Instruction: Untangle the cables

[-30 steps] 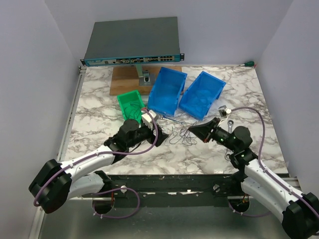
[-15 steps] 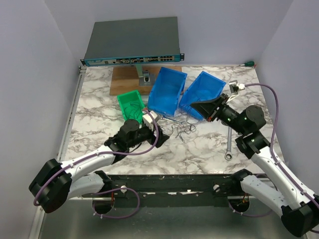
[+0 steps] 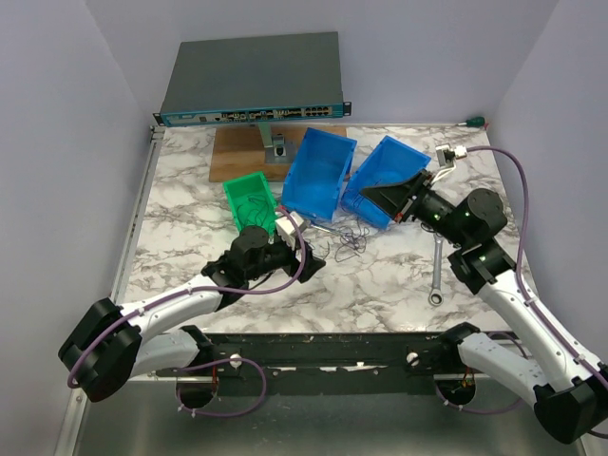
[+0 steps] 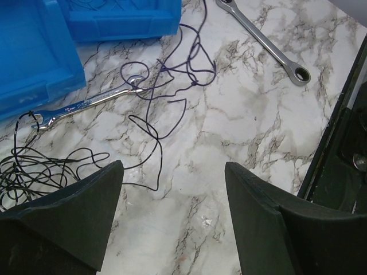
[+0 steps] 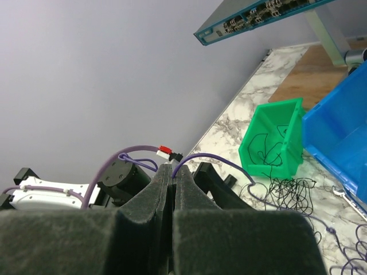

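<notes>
The cables [image 3: 347, 242] lie as a small tangle on the marble in front of the blue bins. In the left wrist view a blue-purple strand [image 4: 183, 74] loops at the centre and a black clump [image 4: 40, 169] sits at the left. My left gripper [image 3: 304, 255] hovers just left of the tangle, open, with bare marble between its fingers [image 4: 269, 217]. My right gripper [image 5: 172, 167] is raised near the right blue bin, shut on a thin blue-purple cable [image 5: 218, 156] that arcs down to the blue-purple loops.
Two blue bins [image 3: 318, 171] [image 3: 385, 180] stand tilted behind the tangle, and a green bin [image 3: 249, 198] with black wire in it stands to their left. A ratchet wrench [image 3: 436, 271] lies at the right, a small spanner [image 4: 86, 106] among the wires. A network switch [image 3: 252, 81] stands at the back.
My right arm has risen, drawing a strand with it. The tangle has shifted and the ratchet wrench now shows. The left arm barely moved.
</notes>
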### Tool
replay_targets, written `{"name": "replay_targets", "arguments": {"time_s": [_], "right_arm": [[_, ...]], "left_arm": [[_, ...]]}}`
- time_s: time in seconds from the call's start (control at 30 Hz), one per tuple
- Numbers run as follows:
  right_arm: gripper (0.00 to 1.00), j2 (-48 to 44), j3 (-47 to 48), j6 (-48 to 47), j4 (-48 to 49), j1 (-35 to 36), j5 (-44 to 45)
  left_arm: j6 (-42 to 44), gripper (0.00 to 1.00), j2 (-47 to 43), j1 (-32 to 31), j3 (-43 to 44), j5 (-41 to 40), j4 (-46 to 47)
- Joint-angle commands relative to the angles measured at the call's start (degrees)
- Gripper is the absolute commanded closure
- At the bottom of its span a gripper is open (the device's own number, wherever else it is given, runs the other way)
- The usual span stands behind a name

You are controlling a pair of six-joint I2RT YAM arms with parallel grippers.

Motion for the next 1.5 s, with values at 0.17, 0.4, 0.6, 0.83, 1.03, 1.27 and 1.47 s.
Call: {"name": "replay_targets", "arguments": {"time_s": [0.17,0.4,0.6,0.83,1.03,1.27,1.47], "right_arm": [[0.99,1.3,2.6,2.3,-0.6,0.4,-3.5],[0.99,2.6,3.5,3.2,-0.2,0.4,-3.8],[0.99,3.1,6.2,3.0,-1.4,0.3,-4.1],[0.99,3.0,8.9,3.8,-1.8,0.4,-4.5],[0.99,3.0,9.7,7.5,0.8,0.4,-6.7],[0.99,3.5,15.3,10.2,0.1,0.4,-6.0],[0.99,5.2,22.8,10.7,-1.8,0.3,-3.6]], "left_arm": [[0.3,0.27,0.2,-0.6,1.3,2.7,2.4],[0.2,0.26,3.8,-1.1,3.6,3.1,1.1],[0.1,0.27,8.6,-1.9,7.4,2.2,-2.0],[-0.1,0.29,12.9,-2.6,10.9,2.6,-3.7],[-0.7,0.30,15.4,-3.0,12.9,1.7,-4.3],[-0.8,0.29,17.0,-3.7,14.1,0.1,-5.3],[-1.0,0.27,15.8,-3.8,13.0,0.2,-3.7]]}}
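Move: The purple cable is pinched in the right gripper, and its lower loops hang low, about 30 cm below that hand, 8 cm ahead and 3 cm to its left. From the open left hand those loops lie roughly 10 cm ahead, 9 cm to the right and 10 cm down. The blue wrench lies some 16 cm ahead of the left hand and 3 cm right, the black cable pile 12 cm ahead and 5 cm left, both about 13 cm below. The purple cable, still pinched in the shut right fingers, is held almost level at first, then pulled up about 12 cm, fastest at the end, drawing slightly back as the fingers tilt upward. Meanwhile the left hand, open and empty, eases some 5 cm to the right towards the hanging loops, sinking about 2 cm and tipping its fingers down a little. ##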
